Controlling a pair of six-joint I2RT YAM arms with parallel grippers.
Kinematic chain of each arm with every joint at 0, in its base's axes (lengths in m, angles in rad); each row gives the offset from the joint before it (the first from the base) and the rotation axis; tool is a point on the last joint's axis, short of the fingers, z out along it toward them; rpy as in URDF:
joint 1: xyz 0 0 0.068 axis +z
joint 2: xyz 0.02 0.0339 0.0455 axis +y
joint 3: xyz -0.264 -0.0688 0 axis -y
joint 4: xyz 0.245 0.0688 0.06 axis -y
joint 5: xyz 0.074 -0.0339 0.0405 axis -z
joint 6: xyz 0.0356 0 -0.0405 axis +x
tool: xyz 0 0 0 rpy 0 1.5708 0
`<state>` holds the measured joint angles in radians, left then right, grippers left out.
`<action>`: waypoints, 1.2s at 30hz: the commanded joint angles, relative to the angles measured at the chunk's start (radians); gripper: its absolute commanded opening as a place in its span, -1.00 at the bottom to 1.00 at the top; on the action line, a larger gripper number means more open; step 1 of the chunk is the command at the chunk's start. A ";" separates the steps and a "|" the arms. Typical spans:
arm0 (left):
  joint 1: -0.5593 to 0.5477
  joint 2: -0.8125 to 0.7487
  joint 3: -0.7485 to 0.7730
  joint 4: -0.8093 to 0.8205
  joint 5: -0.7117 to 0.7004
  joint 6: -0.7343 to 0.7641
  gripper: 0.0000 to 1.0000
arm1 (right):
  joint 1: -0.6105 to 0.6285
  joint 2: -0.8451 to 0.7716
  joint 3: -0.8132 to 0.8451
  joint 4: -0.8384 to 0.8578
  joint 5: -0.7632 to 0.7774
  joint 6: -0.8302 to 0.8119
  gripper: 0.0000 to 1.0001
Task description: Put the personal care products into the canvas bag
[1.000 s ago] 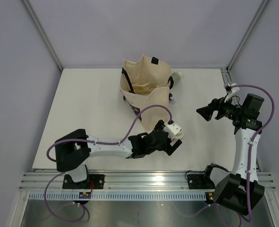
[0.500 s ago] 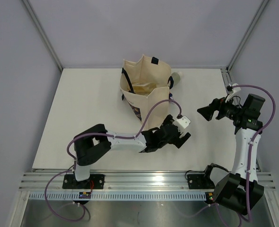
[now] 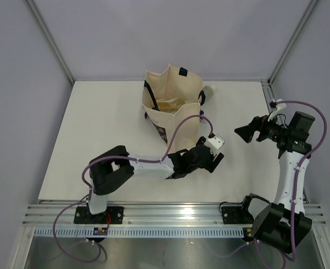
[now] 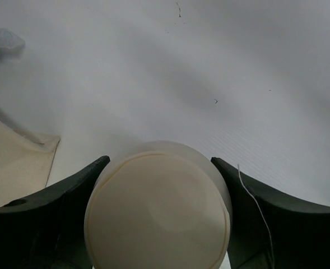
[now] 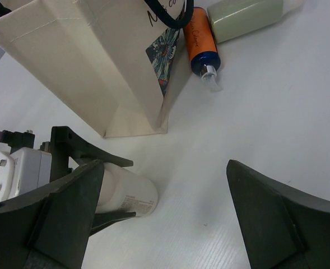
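Observation:
My left gripper is shut on a short beige bottle that stands upright on the white table, a dark finger pressed against each side. From the right wrist view the same bottle shows between the left fingers, just in front of the canvas bag. The bag stands upright at mid table with something yellowish inside. Beside it lie an amber bottle and a sage-green bottle. My right gripper hangs open above the table's right side, holding nothing.
The bag's black strap handle hangs over its printed side. A corner of the bag lies close to the left finger. The metal frame post stands at the far right corner, near the right arm.
The left arm swung right along the table's front to the beige bottle, and its jaws closed on it. The right arm hardly moved.

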<state>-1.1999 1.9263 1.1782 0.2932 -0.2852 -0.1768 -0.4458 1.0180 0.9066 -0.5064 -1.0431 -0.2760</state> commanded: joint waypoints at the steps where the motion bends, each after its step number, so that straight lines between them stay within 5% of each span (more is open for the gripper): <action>1: 0.022 -0.030 0.020 0.025 0.075 -0.061 -0.80 | -0.014 0.005 0.026 0.009 -0.043 -0.008 0.99; 3: 0.028 -0.068 0.031 -0.041 0.102 -0.107 -1.00 | -0.019 0.005 0.026 0.009 -0.044 -0.008 0.99; 11: 0.068 -0.233 0.009 -0.186 0.312 -0.272 -1.00 | -0.028 0.005 0.028 0.009 -0.054 -0.005 0.99; 23: 0.128 -0.441 -0.106 -0.123 0.558 -0.532 -1.00 | -0.044 0.010 0.028 0.008 -0.067 0.000 0.99; 36: 0.367 -0.572 0.179 -0.316 0.649 -0.595 -1.00 | -0.050 0.010 0.028 0.009 -0.071 0.001 0.99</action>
<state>-0.9070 1.4303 1.2270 -0.0967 0.3092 -0.7181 -0.4858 1.0283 0.9066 -0.5137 -1.0863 -0.2756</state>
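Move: The white bottle is already between the left fingers. The canvas bag it is bound for stands about 12 cm ahead and 15 cm to the left, its open mouth well above hand height. The orange-and-blue tube lies some 20 cm ahead, 3 cm to the left and 7 cm below this hand. From the right hand, the bag is roughly 31 cm to the left, 7 cm ahead and 11 cm lower. Left hand keeps gripping the white bottle, backs leftward, then rises about 19 cm towards the bag, rolling some 40 degrees. ##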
